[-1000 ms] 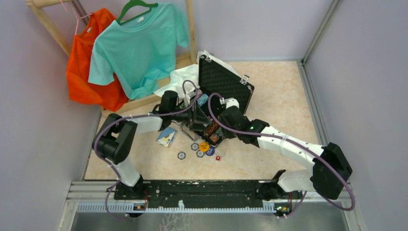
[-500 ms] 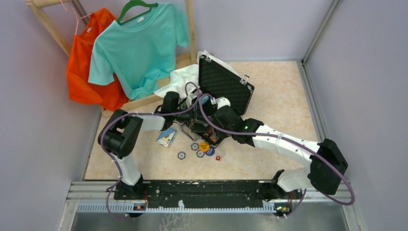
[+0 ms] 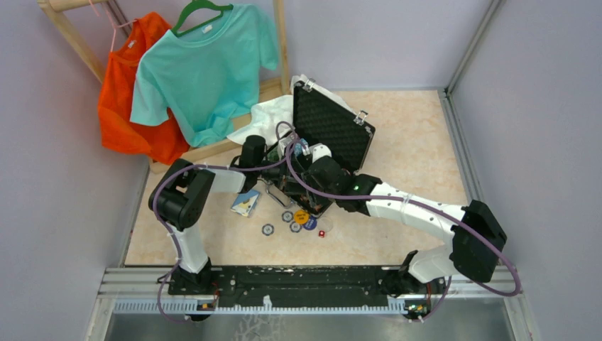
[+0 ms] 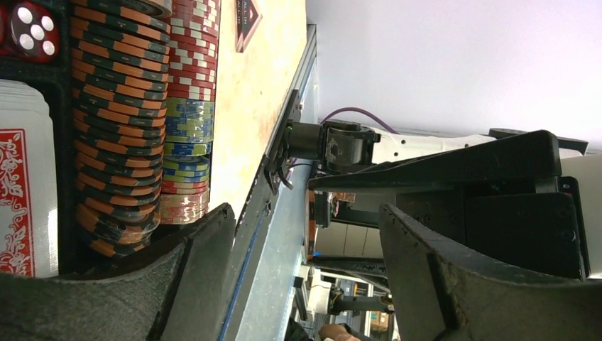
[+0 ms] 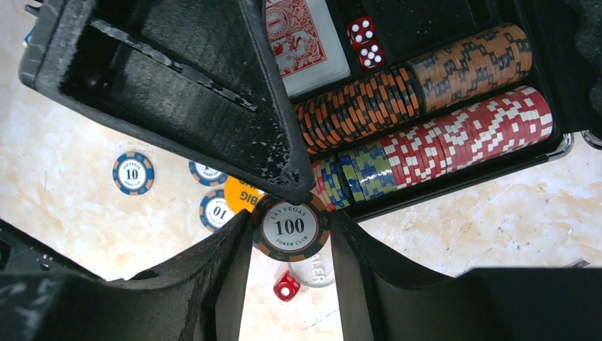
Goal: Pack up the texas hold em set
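The black case (image 3: 334,128) lies open, its lid upright. Its tray (image 5: 454,181) holds rows of poker chips (image 5: 440,135), a red card deck (image 5: 302,39) and red dice (image 5: 365,42). My right gripper (image 5: 289,217) is shut on a black-and-orange 100 chip (image 5: 291,227), held flat just outside the tray's near edge. My left gripper (image 4: 305,263) is open with nothing between its fingers. It hangs beside the chip rows (image 4: 117,121), and one finger (image 5: 177,92) crosses the right wrist view. In the top view both grippers meet over the tray (image 3: 294,177).
Loose on the floor by the case are blue 10 chips (image 5: 133,172), an orange button (image 5: 241,193), a clear dealer button (image 5: 316,270), a red die (image 5: 287,285) and a blue card deck (image 3: 245,202). White cloth (image 3: 266,117) and hanging shirts (image 3: 202,67) stand behind.
My right arm has carried the chip left and farther in along the tray. The left arm has barely moved, its jaws a little narrower.
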Tool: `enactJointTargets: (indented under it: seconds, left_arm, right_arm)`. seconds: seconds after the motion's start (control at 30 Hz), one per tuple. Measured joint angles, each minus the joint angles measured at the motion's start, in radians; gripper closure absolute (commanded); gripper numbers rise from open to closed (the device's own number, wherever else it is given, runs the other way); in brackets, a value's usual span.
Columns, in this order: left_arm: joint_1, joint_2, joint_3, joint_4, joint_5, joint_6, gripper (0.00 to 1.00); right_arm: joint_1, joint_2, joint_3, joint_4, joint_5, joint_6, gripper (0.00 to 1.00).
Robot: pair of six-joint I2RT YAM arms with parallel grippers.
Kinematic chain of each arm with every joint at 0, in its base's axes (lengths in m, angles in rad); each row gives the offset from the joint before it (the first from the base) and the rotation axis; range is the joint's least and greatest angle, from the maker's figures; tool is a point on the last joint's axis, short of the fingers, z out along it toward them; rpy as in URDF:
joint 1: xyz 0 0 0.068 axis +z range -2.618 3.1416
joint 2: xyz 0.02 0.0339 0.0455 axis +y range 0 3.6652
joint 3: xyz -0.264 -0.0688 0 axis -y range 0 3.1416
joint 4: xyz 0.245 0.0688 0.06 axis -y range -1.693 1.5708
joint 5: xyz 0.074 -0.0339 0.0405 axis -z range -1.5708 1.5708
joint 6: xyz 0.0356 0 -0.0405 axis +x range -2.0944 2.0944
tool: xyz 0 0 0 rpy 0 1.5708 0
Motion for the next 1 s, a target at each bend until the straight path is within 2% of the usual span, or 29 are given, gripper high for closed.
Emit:
enactJointTargets:
  seconds: [0.23, 0.4, 0.57, 0.77, 1.0]
  left_arm:
    - [-0.010, 0.008, 0.000, 0.014, 0.006, -0.005, 0.39]
    - [-0.014, 0.011, 0.000, 0.018, 0.010, -0.003, 0.53]
    - [-0.018, 0.013, 0.000, 0.018, 0.015, 0.001, 0.62]
    - [-0.029, 0.016, 0.000, 0.008, 0.021, 0.021, 0.62]
    - [-0.057, 0.016, 0.036, -0.080, 0.021, 0.097, 0.67]
  right_arm:
    - [0.015, 0.024, 0.007, 0.005, -0.001, -0.001, 0.56]
    - [0.020, 0.028, 0.007, 0.005, -0.001, -0.001, 0.55]
    - [0.020, 0.033, 0.012, -0.002, 0.002, -0.001, 0.55]
    - [0.020, 0.034, 0.027, 0.000, 0.014, -0.003, 0.55]
    - [0.020, 0.034, 0.027, -0.001, 0.023, -0.003, 0.55]
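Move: Just off the left hand's fingertips is the poker chip, lying flat in the right fingers: about 4 cm to the right, 2 cm back and level. From the right hand, which already holds the chip at its hand point, the left gripper is some 4 cm to the left and 2 cm ahead. Under that right hand, the orange chip stack lies about 12 cm ahead, 5 cm right and 8 cm down, and the red chip row 9 cm ahead, 8 cm right, equally low. Closing from wide open to roughly a third, the left fingers come around the chip, one above and one below, while that hand eases about 2 cm back and 1.5 cm right towards it. The right hand keeps its pinch on the chip's rim and shifts under 1 cm left, dipping slightly and coming back up. Whether the left pads touch the chip can't be seen. ##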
